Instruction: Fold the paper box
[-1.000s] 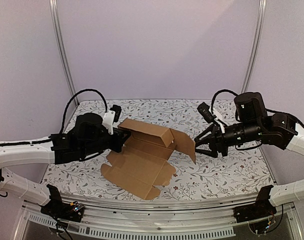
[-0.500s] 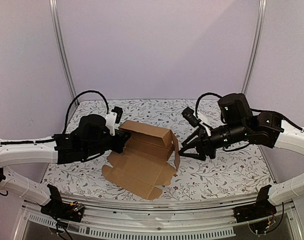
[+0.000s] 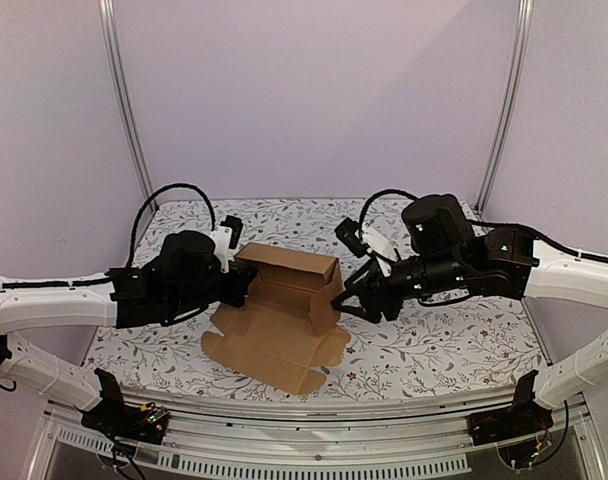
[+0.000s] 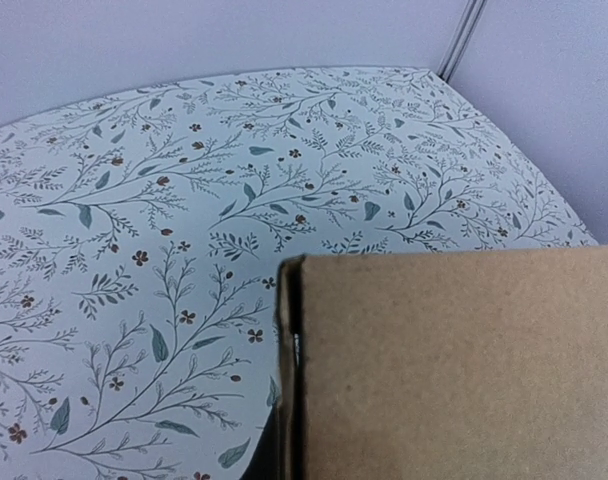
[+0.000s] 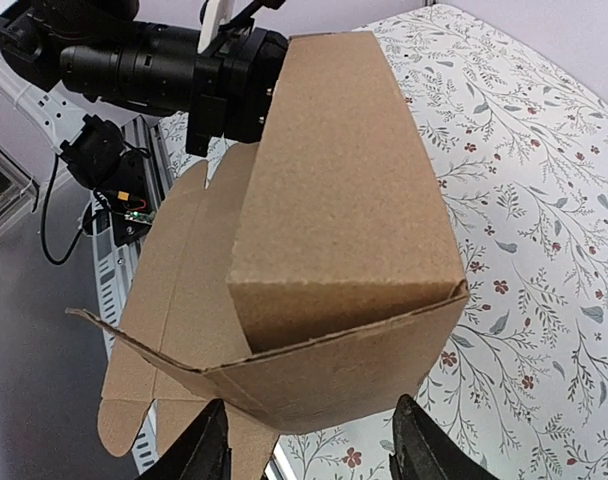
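Observation:
The paper box (image 3: 280,322) is brown cardboard, partly folded, in the middle of the table. Its back wall stands up and a flat panel with tabs lies toward the front. My left gripper (image 3: 246,284) is shut on the box's left end wall, and that cardboard (image 4: 464,370) fills the lower right of the left wrist view. My right gripper (image 3: 344,298) is at the box's right end, open. In the right wrist view its black fingers (image 5: 210,452) stand on either side of the raised end flap (image 5: 364,370), with the gripper (image 5: 314,455) just below the flap's edge.
The table (image 3: 454,340) has a white cloth with a floral print. Metal frame posts (image 3: 124,110) stand at the back corners. A metal rail (image 3: 314,440) runs along the near edge, between the arm bases.
My right arm has swung left and its gripper has pushed the box's right end flap from leaning outward to standing against the box's end. The left gripper has kept its hold.

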Motion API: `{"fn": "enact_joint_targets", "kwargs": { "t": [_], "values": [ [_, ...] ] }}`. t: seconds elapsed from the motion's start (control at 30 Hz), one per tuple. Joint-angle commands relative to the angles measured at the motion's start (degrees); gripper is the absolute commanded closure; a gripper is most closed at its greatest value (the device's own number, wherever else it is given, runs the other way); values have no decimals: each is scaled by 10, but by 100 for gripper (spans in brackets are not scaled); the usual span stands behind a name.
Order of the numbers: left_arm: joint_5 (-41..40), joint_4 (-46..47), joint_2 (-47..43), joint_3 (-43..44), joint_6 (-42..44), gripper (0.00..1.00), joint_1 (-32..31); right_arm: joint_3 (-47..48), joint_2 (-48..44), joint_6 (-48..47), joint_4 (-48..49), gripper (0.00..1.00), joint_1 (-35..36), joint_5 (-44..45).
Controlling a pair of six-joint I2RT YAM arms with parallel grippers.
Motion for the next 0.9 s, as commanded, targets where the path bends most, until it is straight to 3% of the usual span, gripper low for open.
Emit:
{"fn": "enact_joint_targets", "kwargs": {
  "t": [0.0,0.53,0.87],
  "values": [
    [-22,-16,12,8,-18,100,-3,11,17,21,42,46,20,97],
    [-90,-83,42,51,-89,100,-28,0,91,101,115,45,46,291],
    [-99,-98,55,59,-130,100,-32,-3,115,140,154,49,49,333]
  ]
}}
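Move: The box's right side flap, half folded in, stands about 4 cm to the right hand's left, 1 cm ahead and 3 cm lower. The box's top panel lies some 13 cm left of that hand and 9 cm farther out, about 1 cm lower; the flat front panel is roughly 15 cm left, 9 cm back and 10 cm down. From the left hand, which already pinches the box's left end, the flap is about 18 cm right, 4 cm back and 1 cm down. The right side flap, already bent inward, is pushed on against the box's end by the right fingers, half open, on its outer face; the right hand sweeps forward about 7 cm, sinking a little, and swings some 25 degrees clockwise. The left hand keeps its pinch, easing down and slightly left while turning about 10 degrees counter-clockwise with the box. ##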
